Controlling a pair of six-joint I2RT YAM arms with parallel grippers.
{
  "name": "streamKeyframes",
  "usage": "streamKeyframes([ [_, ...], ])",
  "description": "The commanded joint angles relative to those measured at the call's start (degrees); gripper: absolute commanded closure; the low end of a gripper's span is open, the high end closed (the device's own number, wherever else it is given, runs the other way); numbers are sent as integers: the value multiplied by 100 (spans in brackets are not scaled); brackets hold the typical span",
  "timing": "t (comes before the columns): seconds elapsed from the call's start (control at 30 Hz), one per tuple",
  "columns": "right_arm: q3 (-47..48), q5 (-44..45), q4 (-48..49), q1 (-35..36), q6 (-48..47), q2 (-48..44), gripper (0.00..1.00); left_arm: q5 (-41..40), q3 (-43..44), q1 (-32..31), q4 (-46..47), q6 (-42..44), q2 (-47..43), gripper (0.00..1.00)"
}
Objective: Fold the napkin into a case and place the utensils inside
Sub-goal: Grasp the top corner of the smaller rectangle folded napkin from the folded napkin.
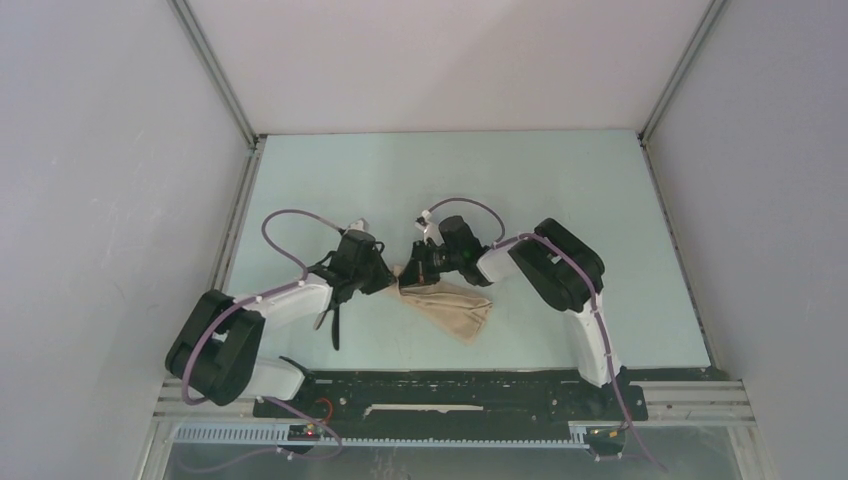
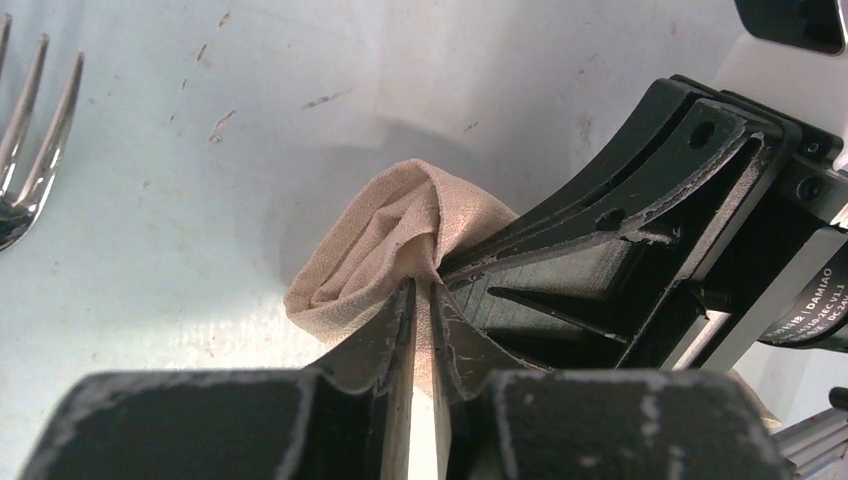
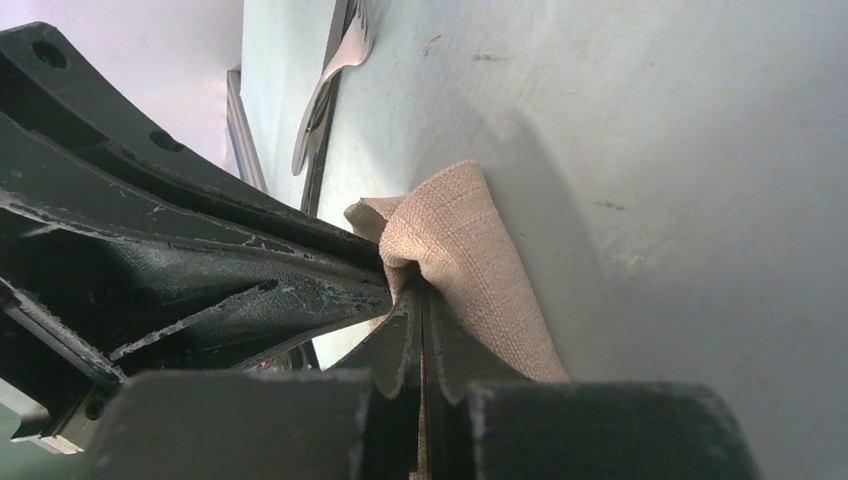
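The beige napkin (image 1: 452, 308) lies as a narrow folded strip slanting toward the near right. Its far left end is bunched and lifted. My left gripper (image 1: 388, 278) is shut on that end, and cloth (image 2: 380, 240) runs up between its jaws (image 2: 424, 288). My right gripper (image 1: 412, 268) is shut on the same end from the other side, pinching a fold (image 3: 470, 240) at its tips (image 3: 420, 292). The two grippers nearly touch. The black knife (image 1: 335, 328) lies left of the napkin under the left arm. The silver fork (image 2: 35, 130) lies beside it.
The light blue table (image 1: 560, 200) is walled by white panels on three sides, with metal frame rails along its left and right edges. The black base rail (image 1: 450, 385) runs along the near edge. In the right wrist view the fork (image 3: 345, 50) lies beyond the left gripper's fingers (image 3: 200, 270).
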Motion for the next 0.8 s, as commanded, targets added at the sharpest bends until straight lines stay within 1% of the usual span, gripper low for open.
streamKeyframes([
  [0.0, -17, 363, -845, 93, -276, -532, 100, 96, 60, -45, 440, -62, 270, 85],
  [0.03, -28, 419, -1256, 75, -394, -691, 100, 56, 26, -45, 432, -47, 253, 84],
  [0.1, -69, 359, -1599, 1, -566, -1078, 98, 49, -24, -45, 418, -16, 280, 85],
  [0.17, -63, 214, -1967, -68, -698, -1408, 92, 49, -36, -45, 422, 14, 374, 86],
  [0.23, -2, 3, -2489, -148, -851, -1710, 89, 106, -36, -45, 472, 10, 463, 86],
  [0.27, -6, -46, -2783, -180, -1011, -1866, 85, 122, -24, -45, 490, 17, 501, 86],
  [0.3, -4, -43, -3163, -217, -1259, -2060, 78, 128, -7, -45, 494, 33, 525, 86],
  [0.33, -3, 46, -3597, -261, -1604, -2252, 69, 136, 2, -45, 494, 48, 542, 86],
  [0.37, 1, 216, -4214, -307, -2059, -2525, 59, 145, 13, -45, 502, 71, 547, 86],
  [0.43, -1, 892, -4980, -312, -3067, -2914, 47, 138, 4, -45, 498, 95, 541, 86],
  [0.47, 1, 1405, -5321, -202, -3605, -3096, 44, 142, -7, -45, 495, 95, 535, 86],
  [0.5, 1, 2107, -5611, 65, -4177, -3245, 38, 136, -18, -45, 486, 96, 531, 86],
  [0.53, -13, 2635, -5780, 242, -4542, -3342, 37, 144, -19, -45, 473, 107, 530, 86],
  [0.6, -87, 3227, -5834, 495, -4975, -3469, 35, 175, -28, -45, 468, 121, 530, 86],
  [0.67, -91, 3395, -5772, 573, -5183, -3475, 30, 220, -19, -45, 468, 147, 538, 86],
  [0.7, -54, 3296, -5736, 548, -5252, -3434, 29, 238, -12, -45, 468, 162, 545, 86],
  [0.77, 190, 3322, -6071, 586, -5371, -3206, 29, 271, -2, -45, 468, 192, 571, 86],
])
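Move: About 8 cm to the right of the right hand, some 4 cm back and 2 cm below, lies the middle of the folded napkin. Its open right end is centred roughly 16 cm right and 7 cm back. The fork lies about 12 cm left and 4 cm back of this hand, the knife 14 cm left and 5 cm back. The left hand already pinches the napkin's left end; the napkin's middle is some 10 cm right, 4 cm back and 3 cm below it. Coming free of the fold beside the left fingers, the right hand withdraws about 10 cm to the right and 7 cm up over the napkin, drawing back slightly and starting to sink at the end. Its shut fingers open wide as they tip more steeply down, the wrist rolling too. The left hand keeps its pinch and eases down and right about 1 cm, then holds still. ##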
